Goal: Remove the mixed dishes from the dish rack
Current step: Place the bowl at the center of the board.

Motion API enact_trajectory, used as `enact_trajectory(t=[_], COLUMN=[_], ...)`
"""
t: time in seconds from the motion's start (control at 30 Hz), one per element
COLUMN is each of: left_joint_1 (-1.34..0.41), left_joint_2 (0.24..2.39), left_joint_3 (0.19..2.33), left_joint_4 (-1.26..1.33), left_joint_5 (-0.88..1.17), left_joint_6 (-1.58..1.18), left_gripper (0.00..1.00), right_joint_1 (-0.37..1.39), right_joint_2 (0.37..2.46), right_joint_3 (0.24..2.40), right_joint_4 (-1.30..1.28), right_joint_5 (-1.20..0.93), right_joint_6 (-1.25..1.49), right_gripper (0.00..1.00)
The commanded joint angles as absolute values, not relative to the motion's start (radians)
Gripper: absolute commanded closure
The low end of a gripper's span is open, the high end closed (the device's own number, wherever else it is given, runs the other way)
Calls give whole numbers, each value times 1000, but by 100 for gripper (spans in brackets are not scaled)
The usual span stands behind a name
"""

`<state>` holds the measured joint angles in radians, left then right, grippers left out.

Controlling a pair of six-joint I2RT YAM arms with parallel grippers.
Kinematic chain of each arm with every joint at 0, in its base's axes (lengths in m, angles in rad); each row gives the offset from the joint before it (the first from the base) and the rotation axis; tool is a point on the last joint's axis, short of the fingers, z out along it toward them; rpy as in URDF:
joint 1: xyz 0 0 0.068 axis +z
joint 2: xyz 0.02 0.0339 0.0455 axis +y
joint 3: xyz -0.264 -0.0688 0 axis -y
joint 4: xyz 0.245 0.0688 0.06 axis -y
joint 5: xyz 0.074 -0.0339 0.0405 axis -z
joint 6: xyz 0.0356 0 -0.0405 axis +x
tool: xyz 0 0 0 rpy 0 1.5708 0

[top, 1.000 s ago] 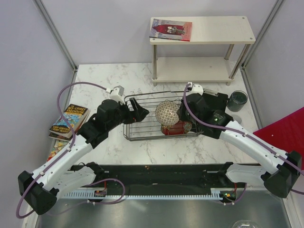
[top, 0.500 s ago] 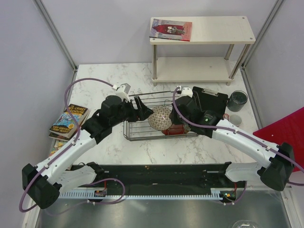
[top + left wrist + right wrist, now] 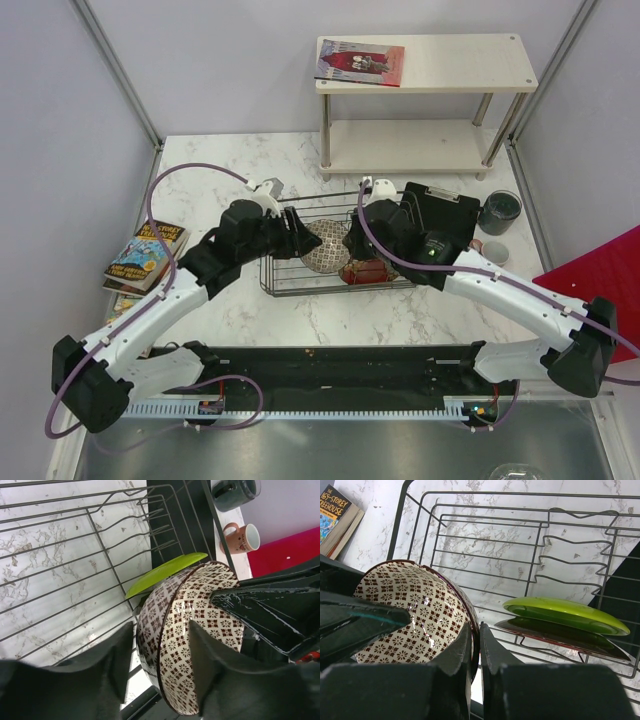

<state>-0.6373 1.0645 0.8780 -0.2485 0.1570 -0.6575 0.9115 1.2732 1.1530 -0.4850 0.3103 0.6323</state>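
Observation:
The grey-beige patterned bowl [image 3: 322, 250] hangs on edge over the dish rack [image 3: 275, 285]. My right gripper [image 3: 352, 245] is shut on its rim; the right wrist view shows the fingers [image 3: 475, 630] pinching the bowl [image 3: 415, 610]. My left gripper [image 3: 303, 238] has come in from the left. In the left wrist view its fingers [image 3: 160, 627] straddle the bowl's wall [image 3: 200, 605], still apart, with a gap on the outer side. A lime-green plate [image 3: 565, 612] stands on edge behind a red dish [image 3: 560, 637] in the rack [image 3: 540, 545]. The dark cup [image 3: 499, 210] and pink cup [image 3: 242, 537] stand on the table to the right.
A black flat board [image 3: 440, 205] lies at the right end of the rack. Books [image 3: 148, 252] are stacked at the left table edge. A white two-tier shelf [image 3: 425, 65] stands at the back with a book [image 3: 360, 60] on top. A red sheet [image 3: 600, 280] lies at the right.
My right gripper has carried the bowl leftward across the rack. My left gripper has moved right to meet it, and its jaws have narrowed around the bowl's wall.

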Motion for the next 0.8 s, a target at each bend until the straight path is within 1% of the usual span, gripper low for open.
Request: enact_trajectory(t=[0.0, 0.03, 0.07, 0.13, 0.23, 0.27, 0.3, 0.47, 0.5, 0.53, 0.6, 0.63, 0.67, 0.7, 0.77], left_joint_1=[-643, -643, -643, -643, -641, -643, -643, -643, -643, -643, -641, -641, -640, -638, -629], left_joint_2=[1072, 1072, 1072, 1074, 1081, 1084, 1095, 1103, 1101, 1101, 1100, 1098, 1097, 1098, 1097], left_joint_3=[879, 882, 885, 893, 910, 913, 916, 930, 930, 937, 943, 954, 960, 966, 988], left_joint_4=[-252, -261, -268, -297, -327, -334, -337, -351, -350, -354, -351, -353, -351, -353, -354], left_joint_5=[144, 135, 126, 95, 77, 74, 72, 64, 57, 51, 40, 34, 28, 20, 14], left_joint_6=[-609, -611, -607, -604, -589, -584, -578, -568, -566, -566, -569, -568, -568, -569, -569], left_gripper=[51, 54, 60, 65, 83, 95, 98, 98, 98, 98, 98, 98, 98, 98, 98], right_joint_1=[926, 928, 934, 945, 959, 968, 972, 992, 992, 992, 992, 992, 992, 992, 992], right_joint_2=[1259, 1259, 1258, 1261, 1273, 1278, 1281, 1298, 1298, 1301, 1301, 1299, 1299, 1293, 1272], right_joint_3=[1220, 1221, 1223, 1223, 1229, 1230, 1232, 1238, 1238, 1238, 1238, 1239, 1238, 1238, 1241], right_joint_4=[-411, -410, -410, -417, -429, -434, -434, -437, -436, -437, -437, -437, -437, -437, -446], right_joint_5=[318, 327, 334, 354, 386, 403, 408, 433, 434, 431, 428, 431, 436, 440, 485], right_joint_6=[643, 640, 635, 630, 620, 617, 611, 589, 586, 575, 568, 565, 563, 561, 566], right_gripper=[100, 100, 100, 100, 100, 100, 100, 100, 95, 79, 58, 42, 35, 25, 13])
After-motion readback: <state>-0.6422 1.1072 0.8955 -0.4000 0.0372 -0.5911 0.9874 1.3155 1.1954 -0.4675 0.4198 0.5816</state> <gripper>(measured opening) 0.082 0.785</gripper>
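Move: My right hand still holds the bowl by its right rim, with the bowl's middle some 5 cm to that hand's left and 2 cm below. From my left hand, whose half-open fingers are already around the opposite rim, its middle is about 4 cm right, 1 cm back and 2 cm lower. In the rack, the green plate stands about 4 cm right of my right hand, level with it and 10 cm below; the red plate is 4 cm right, 4 cm back and as low. I close my left fingers on the bowl's left rim while that hand sinks about 4 cm and eases a couple of centimetres left, rolling some 10 degrees so its left side rises. My right hand keeps its pinch, following about 1.5 cm left, then opens wide late on to let go of the right rim, tipping its fingers up slightly. ##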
